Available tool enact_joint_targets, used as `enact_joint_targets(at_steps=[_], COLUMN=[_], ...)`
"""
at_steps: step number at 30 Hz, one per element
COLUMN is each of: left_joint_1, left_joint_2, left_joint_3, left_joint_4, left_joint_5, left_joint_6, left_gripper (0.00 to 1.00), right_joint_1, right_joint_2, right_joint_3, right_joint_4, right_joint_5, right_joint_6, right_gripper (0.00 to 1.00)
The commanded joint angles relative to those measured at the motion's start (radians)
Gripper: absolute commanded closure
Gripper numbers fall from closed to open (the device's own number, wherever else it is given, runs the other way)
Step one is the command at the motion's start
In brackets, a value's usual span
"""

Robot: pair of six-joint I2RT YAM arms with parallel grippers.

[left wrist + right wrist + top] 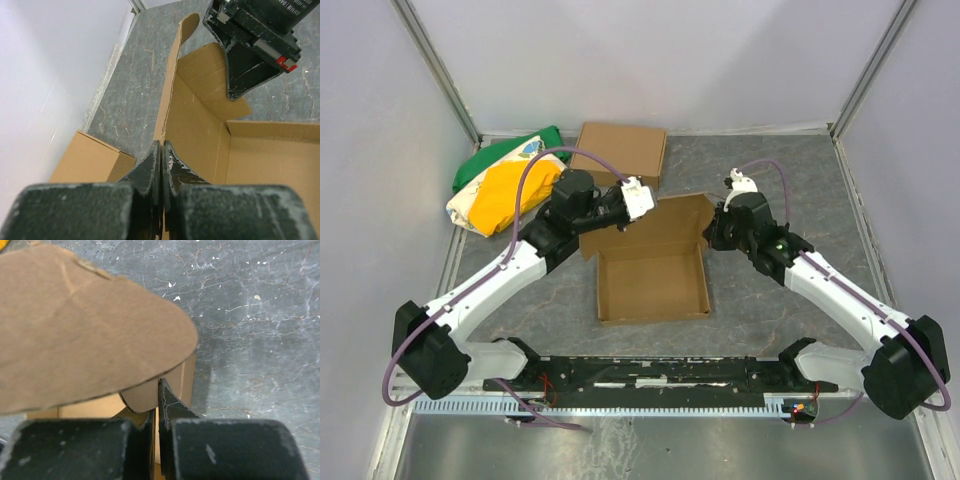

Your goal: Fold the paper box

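Observation:
The paper box [650, 280] lies open in the middle of the table, its tray walls standing and its lid flap raised at the back. My left gripper [617, 222] is shut on the lid's top edge, near its middle; in the left wrist view the cardboard sheet [200, 125] runs edge-on into the closed fingers of the left gripper [162, 150]. My right gripper [712, 232] is shut on the lid's right end. From the right wrist, a large rounded tab [85, 330] hangs over the right gripper [157, 400], and cardboard sits between its fingers.
A ready-made brown box [623, 150] stands at the back, just behind the lid. A green, yellow and white bag [505, 185] lies at the back left. White walls enclose the table on three sides.

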Motion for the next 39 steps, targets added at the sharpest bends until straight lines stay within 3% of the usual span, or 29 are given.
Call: enact_joint_targets(at_steps=[1, 6, 10, 17, 28, 39], left_joint_1=[-0.022, -0.038, -0.045, -0.049, -0.052, -0.058], left_joint_2=[-0.062, -0.069, -0.057, -0.057, -0.056, -0.032], left_joint_3=[-0.044, -0.062, -0.068, -0.078, -0.087, -0.091], left_joint_4=[0.119, 0.134, 0.137, 0.15, 0.159, 0.167], left_joint_5=[0.0, -0.006, -0.003, 0.007, 0.032, 0.044], left_joint_6=[-0.119, -0.147, -0.152, -0.154, -0.167, -0.173], left_gripper=[0.97, 0.97, 0.97, 0.97, 0.97, 0.97], right_joint_1=[0.001, 0.032, 0.082, 0.118, 0.12, 0.121], right_joint_2=[0.001, 0.002, 0.006, 0.02, 0.113, 0.181], right_joint_3=[-0.002, 0.015, 0.033, 0.029, 0.071, 0.082], right_joint_4=[0.054, 0.028, 0.025, 0.058, 0.137, 0.215], right_joint_5=[0.017, 0.037, -0.016, -0.06, -0.076, -0.164], right_joint_6=[0.183, 0.17, 0.082, 0.001, -0.041, -0.025], right_gripper=[0.98, 0.95, 0.76, 0.53, 0.39, 0.39])
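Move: The right hand, shut at the flap's edge, has the crease where the paper box's right side flap meets the raised lid about 3 cm ahead, 3 cm left and 3 cm up. The tray's middle lies some 7 cm back, 12 cm left and 14 cm below; the closed carton sits about 26 cm ahead, 20 cm left, 13 cm lower. From the left hand, still pinching the lid's edge, that crease is roughly 17 cm right, 3 cm ahead and 7 cm lower. The right gripper opens and works about 6 cm left, first drawing back, then forward against the lid's side flap. ##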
